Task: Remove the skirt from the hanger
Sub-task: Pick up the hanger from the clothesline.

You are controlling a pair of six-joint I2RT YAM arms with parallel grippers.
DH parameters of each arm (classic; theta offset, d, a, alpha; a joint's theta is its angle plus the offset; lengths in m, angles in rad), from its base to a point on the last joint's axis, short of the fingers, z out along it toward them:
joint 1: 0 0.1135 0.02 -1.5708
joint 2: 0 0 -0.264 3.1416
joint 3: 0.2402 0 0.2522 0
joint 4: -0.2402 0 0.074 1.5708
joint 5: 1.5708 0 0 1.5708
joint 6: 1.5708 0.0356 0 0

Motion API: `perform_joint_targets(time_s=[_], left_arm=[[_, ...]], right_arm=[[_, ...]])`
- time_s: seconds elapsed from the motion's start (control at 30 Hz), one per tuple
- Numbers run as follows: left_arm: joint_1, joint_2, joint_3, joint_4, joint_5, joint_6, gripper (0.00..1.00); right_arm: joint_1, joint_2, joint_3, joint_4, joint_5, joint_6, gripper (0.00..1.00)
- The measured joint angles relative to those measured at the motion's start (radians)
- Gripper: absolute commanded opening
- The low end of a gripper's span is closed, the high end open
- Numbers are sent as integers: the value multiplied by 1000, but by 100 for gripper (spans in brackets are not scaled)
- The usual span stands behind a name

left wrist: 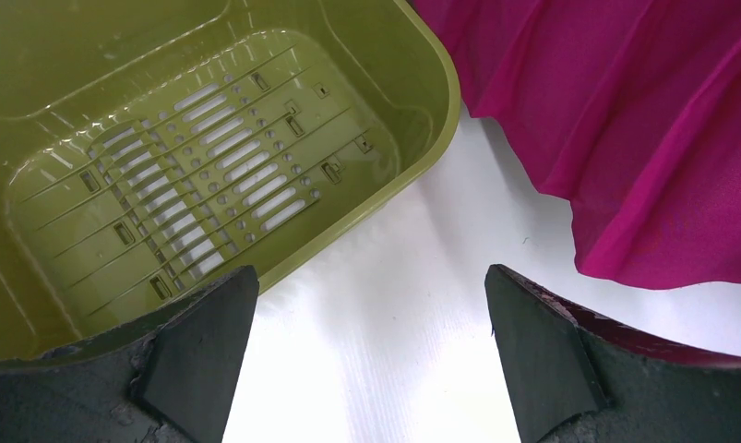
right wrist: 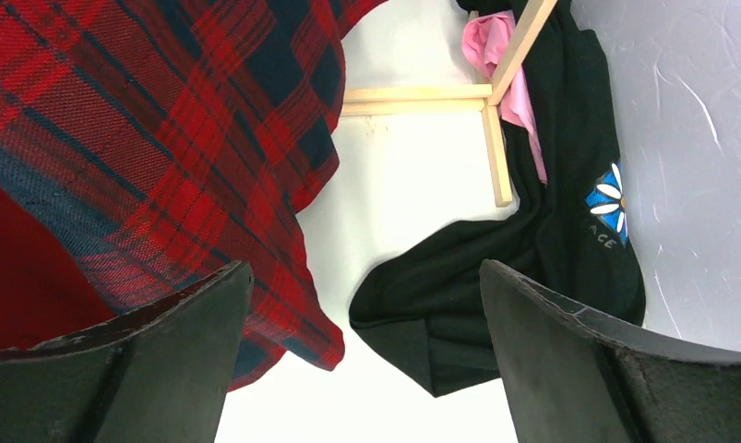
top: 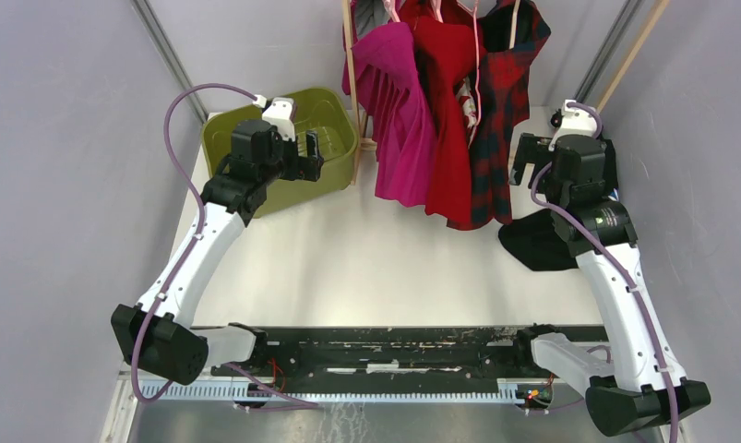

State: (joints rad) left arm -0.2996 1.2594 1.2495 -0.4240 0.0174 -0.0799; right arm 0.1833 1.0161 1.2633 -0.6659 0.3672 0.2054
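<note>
Three skirts hang side by side from pink hangers [top: 476, 41] on a wooden rack at the back: a magenta pleated skirt [top: 399, 120], a red skirt [top: 445, 111] and a red-and-navy plaid skirt [top: 500, 120]. My left gripper [top: 304, 157] hovers open over the basket's right rim, left of the magenta skirt [left wrist: 625, 120]; nothing lies between its fingers [left wrist: 371, 314]. My right gripper [top: 530, 159] stands open just right of the plaid skirt [right wrist: 163, 120], holding nothing [right wrist: 362, 314]. The plaid hem hangs by its left finger.
An olive-green basket [top: 329, 111] sits at the back left, its slotted floor [left wrist: 191, 166] bare. A black garment [top: 537, 242] with a daisy print lies on the table at the right, partly over the rack's wooden foot [right wrist: 422, 92]. Grey walls close in both sides.
</note>
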Motion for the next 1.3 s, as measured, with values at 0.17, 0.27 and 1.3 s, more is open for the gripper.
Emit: perform_joint_targets(time_s=[0.17,0.27,1.3], left_arm=[[0,0,0,0,0,0,100],[0,0,0,0,0,0,99],[0,0,0,-16,3,24,100]], right_arm=[[0,0,0,4,-18,-8,100],[0,0,0,7,-31,-21,99],[0,-59,-2,-1,-180,-249,1]])
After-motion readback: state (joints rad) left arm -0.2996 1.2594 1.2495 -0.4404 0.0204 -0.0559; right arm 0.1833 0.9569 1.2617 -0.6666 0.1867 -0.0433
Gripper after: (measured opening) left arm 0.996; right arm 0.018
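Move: The plaid skirt, the hanging garment nearest the right hand, has its middle roughly 6 cm ahead, 12 cm to the left and 5 cm above it. The red skirt hangs beside that, about 6 cm ahead and 21 cm to the left of the right hand at a similar height. The black cloth lies some 3 cm ahead, 9 cm to the right and 28 cm below. From the left hand the plaid skirt is about level forward, roughly 34 cm to the right and 9 cm above. The right hand, empty and wide open, eases about 2 cm left towards the hanging plaid skirt while turning some 15 degrees counter-clockwise, its left side dipping a little. Near the end it draws back and rises by roughly 1 cm each as its fingers shut completely on empty air beside the plaid skirt, with only their own tips meeting. ##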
